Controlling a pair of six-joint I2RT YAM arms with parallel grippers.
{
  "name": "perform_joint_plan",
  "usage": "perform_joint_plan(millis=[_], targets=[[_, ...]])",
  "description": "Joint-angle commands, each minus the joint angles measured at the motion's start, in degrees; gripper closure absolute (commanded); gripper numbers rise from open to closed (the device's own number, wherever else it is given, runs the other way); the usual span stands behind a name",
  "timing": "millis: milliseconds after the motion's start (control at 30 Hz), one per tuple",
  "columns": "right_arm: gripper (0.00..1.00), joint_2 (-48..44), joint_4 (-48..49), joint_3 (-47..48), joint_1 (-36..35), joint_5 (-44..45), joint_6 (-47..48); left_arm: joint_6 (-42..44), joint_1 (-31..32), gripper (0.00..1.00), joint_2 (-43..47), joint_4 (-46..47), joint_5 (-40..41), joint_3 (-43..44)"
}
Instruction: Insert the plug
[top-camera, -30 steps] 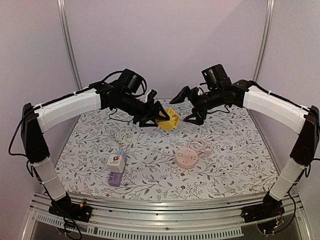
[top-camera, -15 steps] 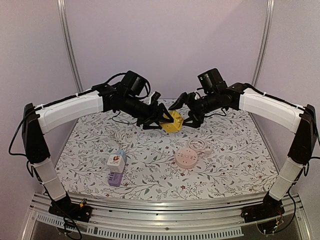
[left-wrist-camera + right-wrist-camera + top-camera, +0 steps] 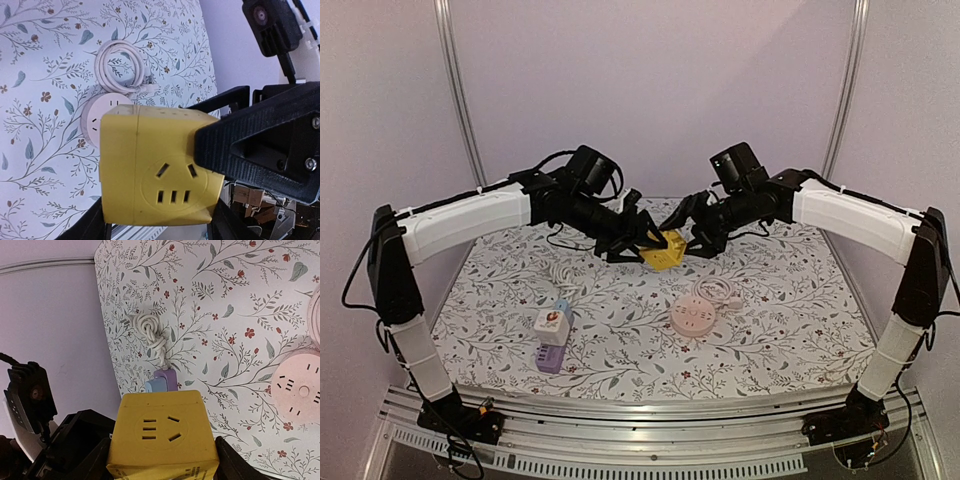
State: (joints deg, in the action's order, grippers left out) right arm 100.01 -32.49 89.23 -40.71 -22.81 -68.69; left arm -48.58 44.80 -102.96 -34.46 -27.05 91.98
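A yellow cube socket (image 3: 662, 252) hangs in the air above the middle of the flowered mat (image 3: 780, 330). My left gripper (image 3: 645, 245) is shut on it from the left, and its fingers flank the cube (image 3: 150, 170) in the left wrist view. My right gripper (image 3: 678, 243) has come in from the right. In the right wrist view the cube (image 3: 160, 435) fills the gap between its fingers and touches both. One right finger (image 3: 250, 150) lies across the cube's socket face. A blue plug (image 3: 156, 385) sits in a purple power strip (image 3: 169, 377).
A pink round socket (image 3: 692, 317) with a coiled white cable (image 3: 720, 292) lies below the cube. The purple strip (image 3: 552, 357), a white adapter (image 3: 551, 322) and a knotted white cord (image 3: 560, 275) lie at the front left. Metal posts (image 3: 455, 90) stand behind.
My right gripper moved left from open and apart, and now has its fingers around the cube. The left arm shifted the cube slightly right and towards the middle.
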Motion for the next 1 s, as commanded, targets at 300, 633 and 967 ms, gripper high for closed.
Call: perform_joint_plan(millis=[300, 633, 967], targets=[[0.84, 0.33, 2.68, 1.12, -2.28, 0.13, 4.57, 4.46, 0.91, 0.33, 2.13, 0.09, -0.84, -1.26], [0.87, -0.22, 4.58, 2.23, -2.18, -0.60, 7.42, 5.74, -0.45, 0.00, 9.12, -0.09, 1.50, -6.62], [0.92, -2.46, 5.35, 3.64, -1.33, -2.12, 13.12, 6.94, -8.02, 0.00, 20.66, 4.17, -1.90, -14.99]])
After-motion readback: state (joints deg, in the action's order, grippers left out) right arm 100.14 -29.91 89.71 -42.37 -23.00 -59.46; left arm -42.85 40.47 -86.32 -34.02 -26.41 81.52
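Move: The yellow socket cube is already pinched by both hands in mid-air: its middle is about 2 cm right of the left hand and 1 cm ahead, and 2 cm left of the right hand and 2 cm back. From the right hand, the pink round socket lies on the table some 9 cm back, 6 cm right and 21 cm below, the coiled cable 1 cm ahead and 12 cm right, equally low. The purple strip sits about 12 cm back, 22 cm left and 19 cm below the left hand. The yellow cube stays pinched in the right hand, which eases about 1.5 cm left and 1 cm up while tilting its fingers up and turning counter-clockwise, each under 10 degrees. The left fingers open wide, ending their hold; that hand slips some 2 cm back, then pulls away to the left by 6 cm while rising 5 cm. ##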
